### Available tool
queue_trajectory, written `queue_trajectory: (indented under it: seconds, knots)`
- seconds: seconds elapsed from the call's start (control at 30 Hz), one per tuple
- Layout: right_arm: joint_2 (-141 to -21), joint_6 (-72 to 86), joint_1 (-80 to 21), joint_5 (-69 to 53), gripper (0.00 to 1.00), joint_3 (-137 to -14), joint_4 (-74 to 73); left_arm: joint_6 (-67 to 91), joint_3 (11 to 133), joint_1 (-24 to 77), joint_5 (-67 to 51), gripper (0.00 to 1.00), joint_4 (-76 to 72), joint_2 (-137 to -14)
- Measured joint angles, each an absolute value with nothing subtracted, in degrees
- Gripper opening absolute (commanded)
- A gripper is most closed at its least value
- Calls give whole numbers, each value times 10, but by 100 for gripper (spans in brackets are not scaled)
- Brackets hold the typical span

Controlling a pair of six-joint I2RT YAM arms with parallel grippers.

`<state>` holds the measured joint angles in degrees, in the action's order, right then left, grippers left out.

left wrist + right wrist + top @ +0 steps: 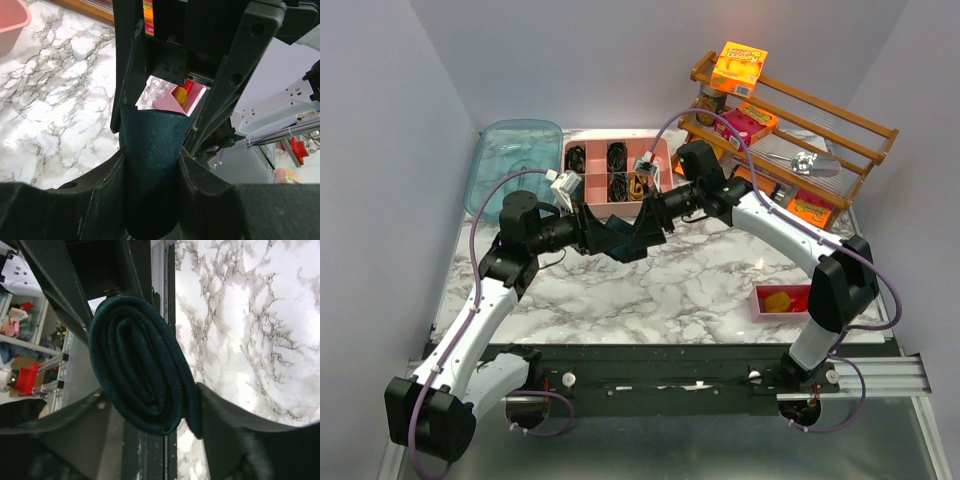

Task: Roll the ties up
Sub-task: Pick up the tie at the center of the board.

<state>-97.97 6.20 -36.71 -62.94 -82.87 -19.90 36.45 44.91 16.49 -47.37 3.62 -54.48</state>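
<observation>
A dark teal-black tie [623,238], rolled into a coil, hangs between my two grippers above the marble table [710,285]. My left gripper [603,234] is shut on the coil's flat outer side [152,165]. My right gripper [642,228] is closing on the coil from the other side; the right wrist view shows its spiral end [142,365] between the fingers. Each wrist view shows the other gripper's black fingers just behind the tie. More rolled dark and mustard-yellow ties lie in the pink divided box [616,172] behind the grippers.
A clear teal tub [510,165] stands at the back left. A wooden rack [790,130] with orange boxes fills the back right. A small pink tray [782,300] with a yellow item sits at the near right beside the right arm.
</observation>
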Motion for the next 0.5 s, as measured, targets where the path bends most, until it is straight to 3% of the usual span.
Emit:
queue_trajectory:
  seconds: [0.1,0.23,0.33,0.37,0.43,0.47,0.5]
  knots:
    - [-989,72,-369,-640,50,-830,-197,364,449,166,-469,17,36,-545]
    - [-994,83,-372,-647,21,-833,-196,364,444,166,-456,18,36,-544]
    - [-1000,91,-372,-646,9,-835,-197,362,442,166,-445,32,37,-544]
    - [-1003,92,-372,-646,8,-838,-197,361,442,166,-441,43,39,-544]
    - [-1010,95,-372,-643,4,-842,-197,356,442,165,-429,55,46,-544]
    - [-1013,96,-372,-641,3,-844,-198,352,442,165,-421,68,51,-544]
    - [-1017,98,-372,-637,3,-845,-198,349,442,165,-413,73,57,-544]
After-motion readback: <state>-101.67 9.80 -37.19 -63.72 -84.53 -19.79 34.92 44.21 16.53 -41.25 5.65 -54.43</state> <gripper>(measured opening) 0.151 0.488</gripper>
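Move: The rolled tie already sits in my left hand, with its middle some 2 cm to the right of that hand point and at the same height. From my right hand, its spiral end faces me between the open fingers, the roll's middle about 2 cm to the left and level. Far below, the pink tray of cable coils is roughly 27 cm ahead of my left hand; its yellow coil is about 25 cm ahead of my right hand, and both lie some 23 cm down. I close my right fingers from about three-quarters open to nearly shut, pinching the near end of the rolled tie by its loose edge, while that hand works about 1 cm left and then 1 cm down, tipping some 5 degrees. My left hand keeps hold of the roll and eases about 1.5 cm forward and as much down, turning slightly counter-clockwise. ##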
